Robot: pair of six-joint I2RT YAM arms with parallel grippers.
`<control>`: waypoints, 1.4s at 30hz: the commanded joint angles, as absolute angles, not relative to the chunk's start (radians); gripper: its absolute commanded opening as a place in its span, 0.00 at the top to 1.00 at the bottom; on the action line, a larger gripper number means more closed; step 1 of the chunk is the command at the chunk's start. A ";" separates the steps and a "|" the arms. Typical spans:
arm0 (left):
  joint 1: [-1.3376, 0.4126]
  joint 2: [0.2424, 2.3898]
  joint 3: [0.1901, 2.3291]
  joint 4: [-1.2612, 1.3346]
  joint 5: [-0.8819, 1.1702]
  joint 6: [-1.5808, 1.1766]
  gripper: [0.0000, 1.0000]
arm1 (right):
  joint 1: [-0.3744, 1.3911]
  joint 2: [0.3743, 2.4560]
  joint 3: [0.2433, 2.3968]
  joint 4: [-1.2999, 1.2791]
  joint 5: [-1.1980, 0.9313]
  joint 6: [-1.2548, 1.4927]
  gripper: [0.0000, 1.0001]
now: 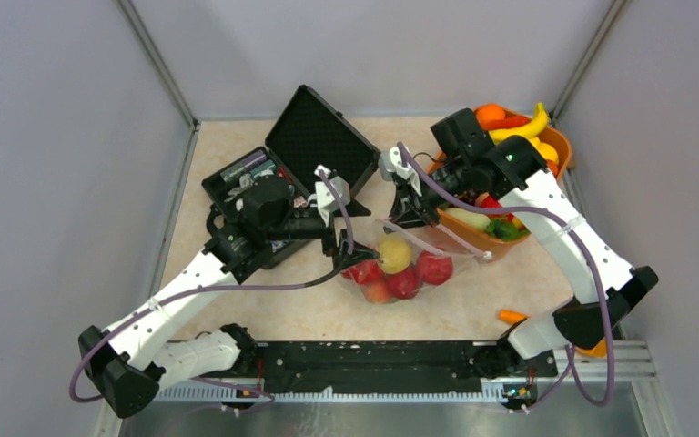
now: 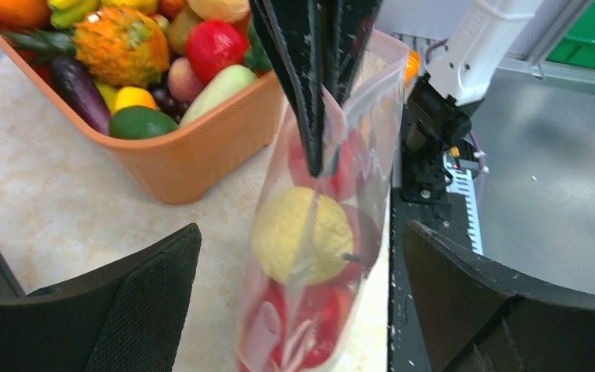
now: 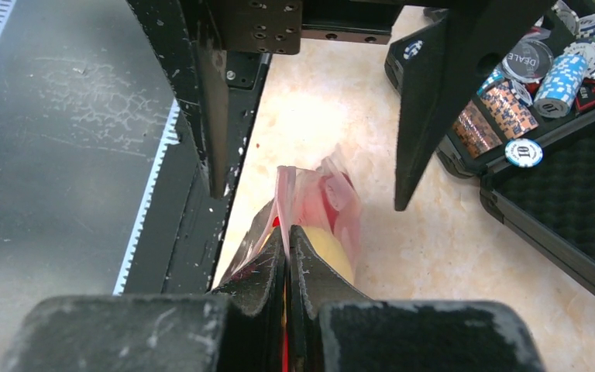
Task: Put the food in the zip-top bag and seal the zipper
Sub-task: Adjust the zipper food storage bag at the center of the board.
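The zip-top bag [image 1: 400, 269] holds a yellow pear [image 1: 395, 253] and red apples [image 1: 433, 268] near the table's middle. My right gripper [image 1: 408, 217] is shut on the bag's mouth edge, and the pink-red zipper [image 3: 285, 180] runs out from between its fingers [image 3: 263, 267]. In the left wrist view those black fingers [image 2: 310, 93] pinch the top of the bag [image 2: 318, 256], with the pear [image 2: 298, 232] inside. My left gripper [image 2: 302, 232] is open wide, one finger on each side of the bag, touching nothing. More food fills the orange basket [image 1: 496, 248].
An open black case [image 1: 314, 137] with poker chips [image 3: 546, 66] stands at the back left, close behind the left gripper. A lone orange stick [image 1: 512, 317] lies near the right arm's base. The black base rail [image 1: 373, 355] runs along the near edge.
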State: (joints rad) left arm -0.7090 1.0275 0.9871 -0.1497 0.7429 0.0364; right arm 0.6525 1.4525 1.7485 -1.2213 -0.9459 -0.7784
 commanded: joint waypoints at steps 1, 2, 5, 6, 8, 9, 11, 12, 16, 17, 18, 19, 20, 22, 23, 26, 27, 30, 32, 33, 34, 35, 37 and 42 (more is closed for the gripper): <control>-0.703 1.031 1.000 -0.031 0.681 0.043 0.01 | 0.663 1.437 1.768 -1.215 -1.005 -0.819 1.00; -0.700 1.026 0.994 -0.022 0.687 0.052 0.01 | 0.663 1.439 1.769 -1.213 -1.005 -0.818 1.00; -0.699 1.036 0.994 -0.053 0.808 0.104 0.01 | 0.663 1.442 1.769 -1.195 -1.006 -0.806 1.00; -0.699 1.047 1.003 -0.067 0.848 0.116 0.01 | 0.663 1.443 1.771 -1.189 -1.007 -0.801 1.00; -0.699 1.076 1.019 -0.065 0.919 0.105 0.04 | 0.663 1.451 1.781 -1.188 -1.011 -0.802 1.00; -0.699 1.089 1.024 -0.057 0.936 0.084 0.08 | 0.664 1.454 1.786 -1.189 -1.013 -0.801 1.00; -0.700 1.118 1.033 -0.063 0.949 0.068 0.16 | 0.665 1.458 1.799 -1.193 -1.018 -0.799 1.00; -0.700 1.133 1.035 -0.063 0.948 0.067 0.18 | 0.666 1.461 1.805 -1.196 -1.022 -0.800 1.00; -0.700 1.188 1.056 -0.031 0.953 0.029 0.35 | 0.675 1.473 1.816 -1.206 -1.011 -0.795 1.00; -0.700 1.198 1.063 -0.025 0.954 0.022 0.38 | 0.676 1.476 1.818 -1.211 -1.009 -0.795 1.00; -0.700 1.205 1.068 -0.022 0.956 0.020 0.43 | 0.676 1.478 1.818 -1.216 -1.008 -0.796 1.00; -0.700 1.210 1.069 -0.014 0.960 0.014 0.48 | 0.676 1.478 1.815 -1.214 -1.009 -0.795 1.00; -0.699 1.214 1.065 0.006 0.961 0.004 0.53 | 0.676 1.477 1.811 -1.208 -1.011 -0.794 1.00; -0.700 1.222 1.054 0.063 0.963 -0.039 0.68 | 0.676 1.470 1.804 -1.187 -1.007 -0.779 1.00; -0.700 1.228 1.049 0.073 0.964 -0.050 0.78 | 0.676 1.465 1.797 -1.171 -1.002 -0.771 1.00; -0.699 1.231 1.039 0.077 0.951 -0.064 1.00 | 0.676 1.435 1.764 -1.102 -0.957 -0.713 1.00; -0.700 1.229 1.031 0.080 0.944 -0.069 1.00 | 0.676 1.423 1.741 -1.070 -0.929 -0.676 1.00; -0.700 1.217 0.994 0.111 0.895 -0.104 1.00 | 0.676 1.375 1.667 -0.947 -0.835 -0.553 0.69; -0.699 1.193 0.967 0.123 0.850 -0.111 1.00 | 0.675 1.329 1.598 -0.834 -0.719 -0.457 0.33; -0.700 1.185 0.951 0.126 0.833 -0.110 1.00 | 0.671 1.300 1.563 -0.782 -0.673 -0.412 0.28; -0.698 1.167 0.937 0.117 0.813 -0.109 1.00 | 0.662 1.267 1.525 -0.732 -0.640 -0.370 0.25; -0.699 1.150 0.924 0.104 0.799 -0.099 1.00 | 0.645 1.230 1.488 -0.683 -0.617 -0.327 0.24; -0.698 1.117 0.896 0.076 0.767 -0.081 1.00 | 0.566 1.145 1.412 -0.576 -0.634 -0.234 0.20; -0.690 1.040 0.843 0.057 0.636 -0.094 1.00 | 0.312 0.957 1.212 -0.319 -0.717 0.018 0.17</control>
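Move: The bag's pinched rim is about 3 cm right of the open left hand, level front to back and some 2 cm lower. From that hand, the yellow fruit inside sits about 4 cm back, 4 cm right and 8 cm below. The right fingers still hold the rim; from them, the bag's right-hand red fruit is roughly 7 cm back, 7 cm right and 10 cm below, and the orange bin about 9 cm ahead, 24 cm right and 16 cm below. The bag's rim, held nearly still by the right fingers, is taken over by the left hand, which eases about 3 cm right, dips and shuts its wide-open fingers on the film, then keeps its pinch while sinking further and drawing a little back left. Only afterwards does the right hand open, let go and leave forward and right towards the bin, roughly 9 cm, turning some 35 degrees clockwise. ##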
